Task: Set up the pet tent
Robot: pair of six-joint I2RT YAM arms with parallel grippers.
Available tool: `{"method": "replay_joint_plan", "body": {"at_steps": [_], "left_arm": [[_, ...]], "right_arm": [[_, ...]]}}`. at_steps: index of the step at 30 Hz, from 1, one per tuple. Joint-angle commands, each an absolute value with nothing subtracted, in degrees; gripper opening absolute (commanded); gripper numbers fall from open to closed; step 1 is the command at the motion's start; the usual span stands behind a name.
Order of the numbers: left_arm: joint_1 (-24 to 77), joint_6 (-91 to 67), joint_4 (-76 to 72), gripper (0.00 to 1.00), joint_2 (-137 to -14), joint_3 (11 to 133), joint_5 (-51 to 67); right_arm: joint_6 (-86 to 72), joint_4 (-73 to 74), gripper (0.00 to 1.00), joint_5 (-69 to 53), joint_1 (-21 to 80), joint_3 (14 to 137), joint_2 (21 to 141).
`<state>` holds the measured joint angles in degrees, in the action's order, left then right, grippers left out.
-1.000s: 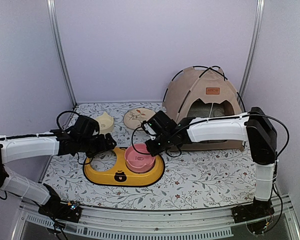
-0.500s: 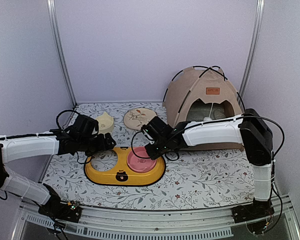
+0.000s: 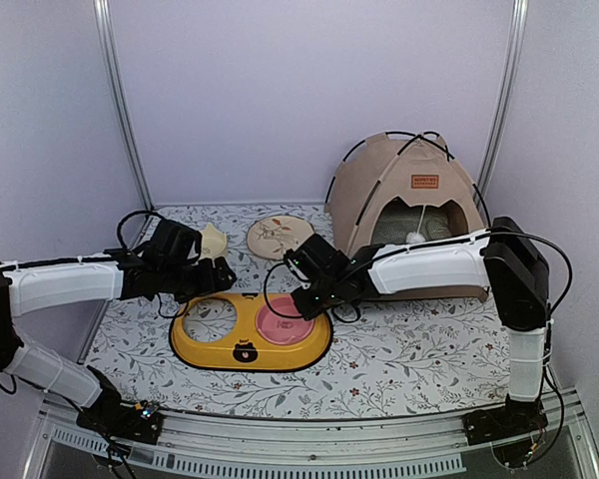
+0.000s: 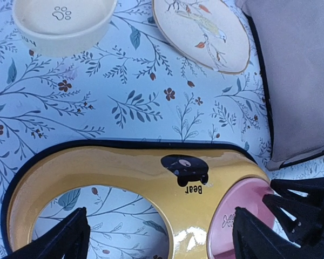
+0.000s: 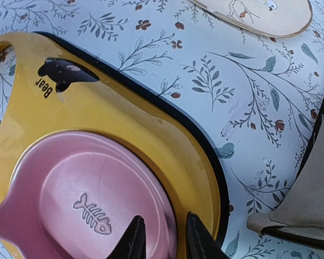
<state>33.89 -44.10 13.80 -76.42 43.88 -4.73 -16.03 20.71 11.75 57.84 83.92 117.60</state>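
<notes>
The pet tent (image 3: 404, 200) stands upright at the back right, beige with black poles, an orange label and a white pompom (image 3: 415, 237) in its doorway. Its edge also shows in the left wrist view (image 4: 308, 70) and the right wrist view (image 5: 318, 189). My right gripper (image 3: 301, 299) (image 5: 163, 220) is left of the tent, its jaws slightly apart astride the rim of a pink bowl (image 5: 92, 194). My left gripper (image 3: 220, 274) (image 4: 159, 221) hovers wide open over a yellow feeder (image 4: 124, 167), holding nothing.
The pink bowl (image 3: 283, 321) sits in the right hole of the yellow feeder (image 3: 245, 349); the left hole shows the floral cloth. A cream paw-print bowl (image 3: 214, 242) (image 4: 62, 24) and a bird-painted plate (image 3: 278, 235) (image 4: 202, 32) lie behind it.
The right gripper lowered the pink bowl into the feeder's right hole and its jaws have parted a little. The left gripper shifted slightly right and away.
</notes>
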Motion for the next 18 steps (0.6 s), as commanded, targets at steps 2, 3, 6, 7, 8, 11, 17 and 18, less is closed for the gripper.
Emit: {"method": "replay_joint_plan", "body": {"at_steps": [2, 3, 6, 7, 8, 11, 17, 18], "left_arm": [[32.19, -42.06, 13.59, 0.93, -77.03, 46.27, -4.31], [31.97, -41.75, 13.75, 0.93, -76.94, 46.62, -4.43], [30.95, -40.75, 14.64, 0.93, -76.94, 47.83, -4.85], [30.46, -40.39, 14.80, 0.93, -76.91, 48.15, -4.98], [30.04, -39.93, 14.99, 0.93, -76.86, 48.55, -5.16], [27.66, -39.24, 15.73, 0.93, -77.08, 49.71, -5.44], [21.11, -38.66, 16.05, 0.93, -79.97, 52.12, -6.03], [19.80, -38.67, 16.19, 0.93, -80.77, 52.97, -6.27]], "right_arm": [[-17.22, 21.79, 0.38, 10.49, 57.77, 84.48, 113.77], [-17.23, 21.86, 0.40, 10.40, 57.80, 84.59, 113.48], [-17.30, 22.04, 0.44, 10.11, 57.80, 84.89, 112.59], [-17.31, 22.25, 0.46, 10.11, 57.81, 85.02, 112.25], [-17.27, 22.55, 0.47, 10.01, 57.83, 85.14, 111.86], [-17.31, 22.76, 0.54, 9.69, 57.81, 85.02, 110.02], [-16.76, 17.75, 0.79, 8.99, 57.79, 80.74, 102.76], [-16.63, 17.08, 0.83, 8.97, 57.83, 79.90, 101.42]]}}
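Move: The left hand hangs open over the far side of the yellow stand's empty hole; the cream bowl lies about 12 cm ahead of it, 2 cm left and 7 cm below, with the stand's middle some 6 cm back and 6 cm right, and the bird plate 16 cm ahead and 12 cm right. The right hand has the pink bowl's rim between its fingertips, that bowl's middle 5 cm left, 2 cm back and slightly below; the bird plate is 17 cm ahead and 4 cm left. The right fingers, already starting to part, go on opening until wide and come free of the pink bowl's rim, the hand rising almost straight up about 7 cm, slowly at first and then faster. Meanwhile the left hand, fingers kept wide open, leaves the stand and speeds up forward and to the left, some 5 cm each way and 3 cm up, towards the cream bowl, turning slightly counter-clockwise without touching it. ##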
